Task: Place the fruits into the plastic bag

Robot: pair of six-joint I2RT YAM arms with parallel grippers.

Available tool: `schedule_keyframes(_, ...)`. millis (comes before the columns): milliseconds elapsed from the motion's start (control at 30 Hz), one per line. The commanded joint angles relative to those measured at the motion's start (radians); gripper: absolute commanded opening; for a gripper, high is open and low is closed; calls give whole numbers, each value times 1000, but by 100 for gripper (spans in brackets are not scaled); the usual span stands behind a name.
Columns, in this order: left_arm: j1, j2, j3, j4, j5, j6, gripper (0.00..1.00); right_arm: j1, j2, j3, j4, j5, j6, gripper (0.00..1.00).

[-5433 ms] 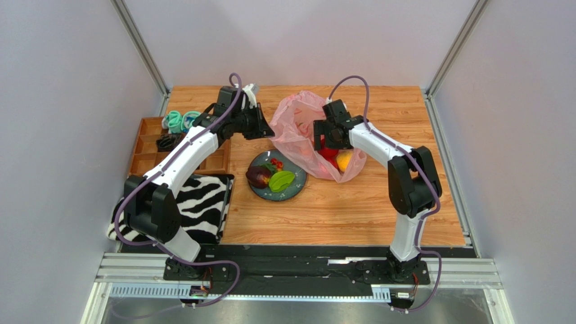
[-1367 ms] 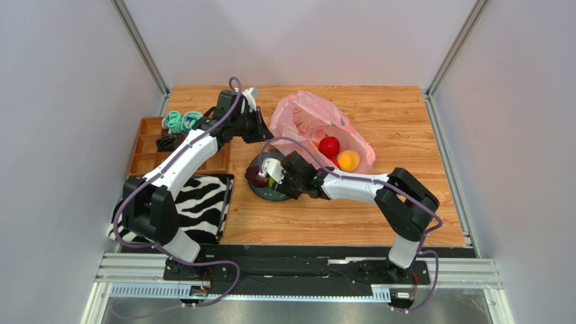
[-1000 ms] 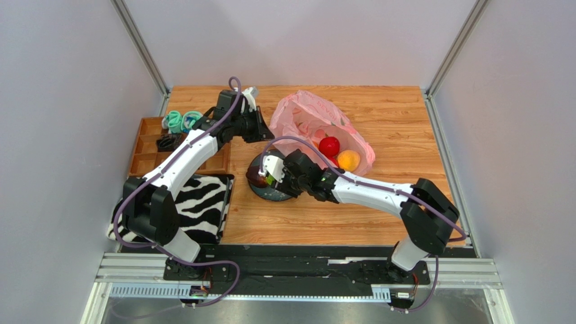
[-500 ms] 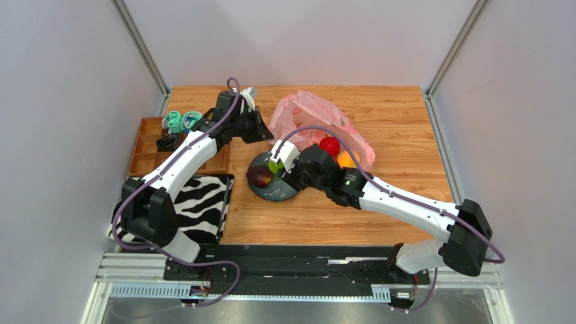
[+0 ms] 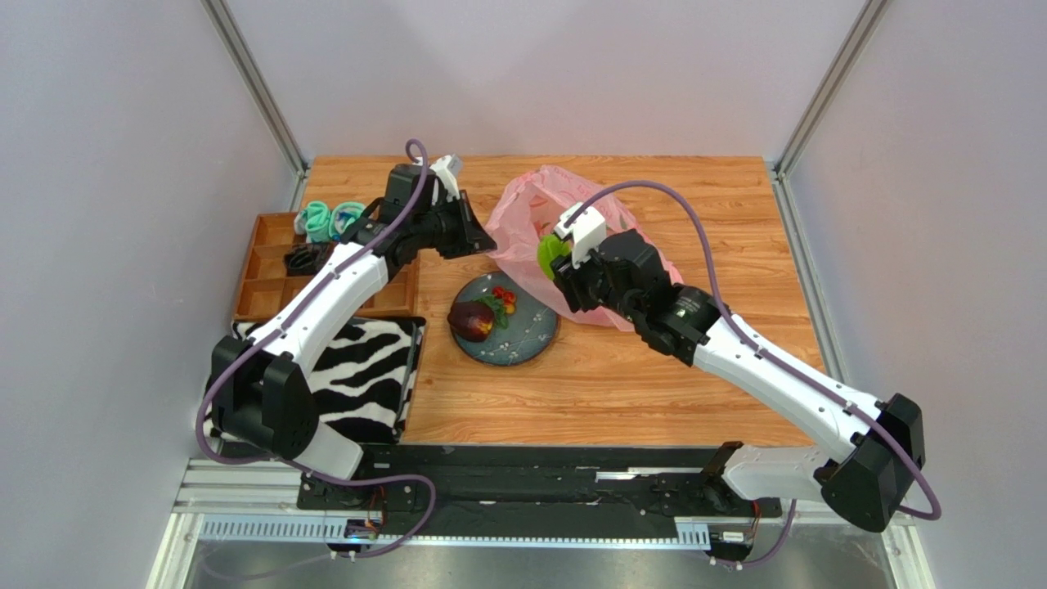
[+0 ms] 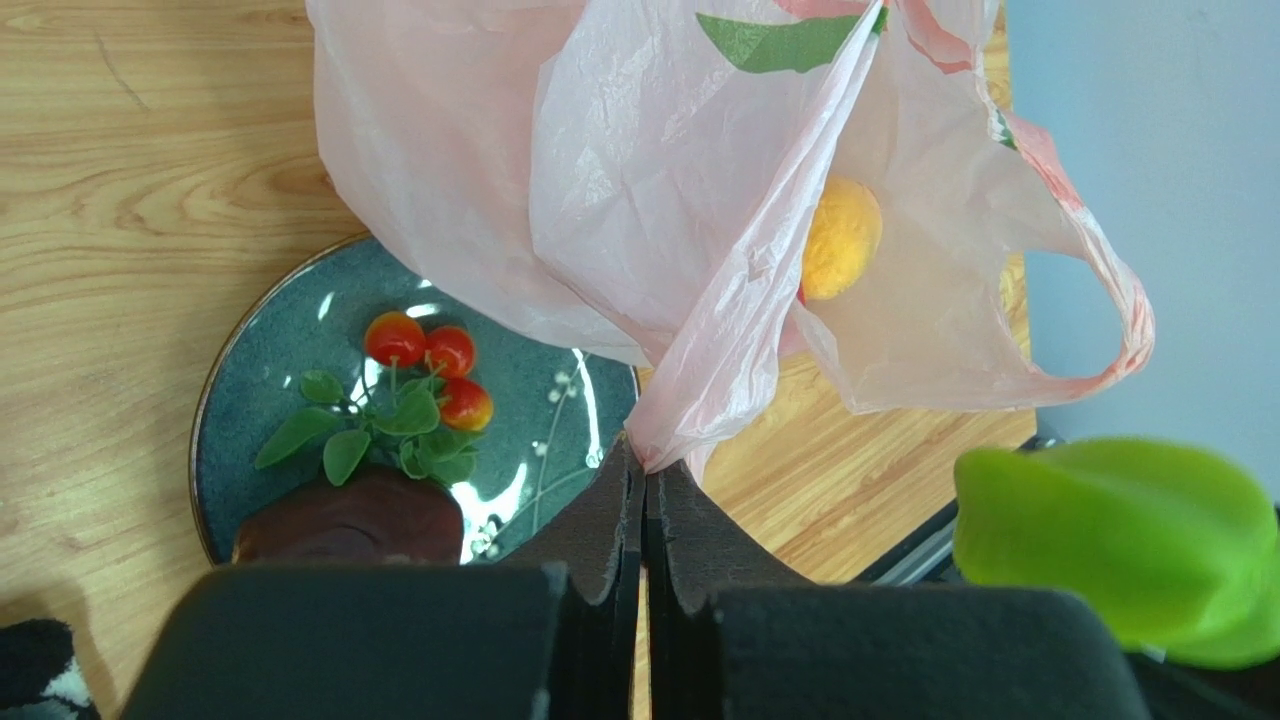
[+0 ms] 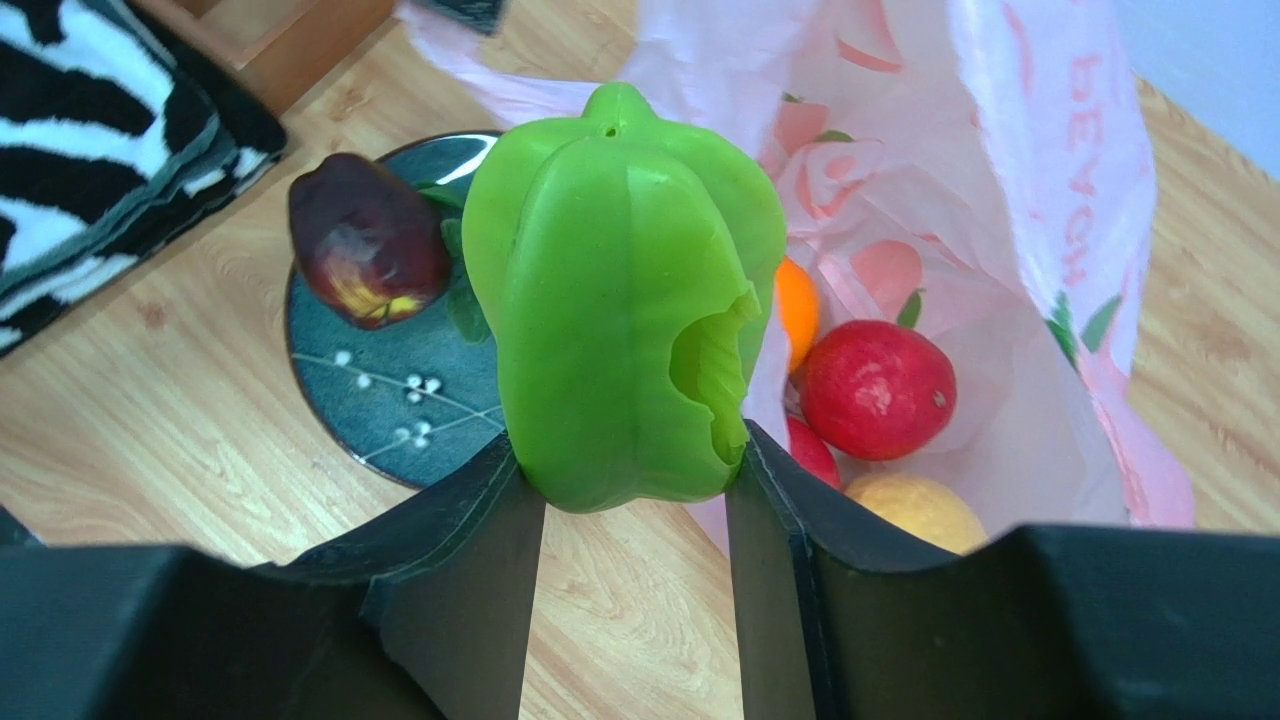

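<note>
My right gripper (image 7: 628, 465) is shut on the green fruit (image 7: 616, 285) and holds it in the air over the mouth of the pink plastic bag (image 5: 522, 221). A red apple (image 7: 876, 387), an orange (image 7: 796, 308) and a yellow peach (image 7: 917, 510) lie inside the bag. My left gripper (image 6: 646, 473) is shut on the bag's edge (image 6: 496, 165), lifting it at the left. On the dark plate (image 5: 535, 334) remain a dark purple fruit (image 5: 471, 322) and red berries (image 5: 501, 298) with green leaves.
A zebra-striped cloth (image 5: 369, 368) lies left of the plate at the near left. Behind it stands a wooden compartment tray (image 5: 277, 264) with teal items (image 5: 326, 219). Metal frame rails border the table on both sides.
My right gripper has lifted the green fruit off the plate and carried it up and right to the bag's mouth. The left gripper keeps its hold on the bag.
</note>
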Motion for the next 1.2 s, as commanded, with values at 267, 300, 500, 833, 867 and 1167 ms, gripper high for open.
schedule_keyframes(267, 2, -94, -24, 14, -11, 25, 0, -157, -40, 11, -33, -118, 164, 9)
schedule_keyframes(300, 2, -98, -30, 12, -11, 28, 0, -164, -32, 11, -36, -121, 178, 9)
schedule_keyframes(500, 2, -102, -34, 11, -2, 25, 0, -164, 14, 48, -93, -139, 195, 9)
schedule_keyframes(833, 2, -125, -30, -9, -33, 42, 0, -163, 70, 74, -140, -181, 196, 8)
schedule_keyframes(867, 2, -125, -31, -9, -34, 40, 0, -164, 78, 79, -143, -179, 196, 8)
schedule_keyframes(1167, 2, -114, -24, -9, -30, 50, 0, -167, 133, 114, -171, -156, 196, 8)
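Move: The right hand holds the green pepper; the plastic bag's middle lies about 12 cm ahead of this hand, 6 cm to its right and 15 cm lower. The eggplant sits on the plate some 3 cm ahead and 14 cm to the left, the cherry tomatoes about 7 cm ahead and 9 cm left, both roughly 20 cm below. From the left hand, already pinching the rim, the bag's middle is about 5 cm ahead, 14 cm right and 14 cm down. Keep the right fingers shut on the green pepper and swing it about 4 cm right and forward towards the bag, then sink nearly 5 cm while easing slightly back and left, tipping the fingers some 20 degrees further down. With the left gripper keep pinching the bag's rim and draw it a little back, up and to the left. ##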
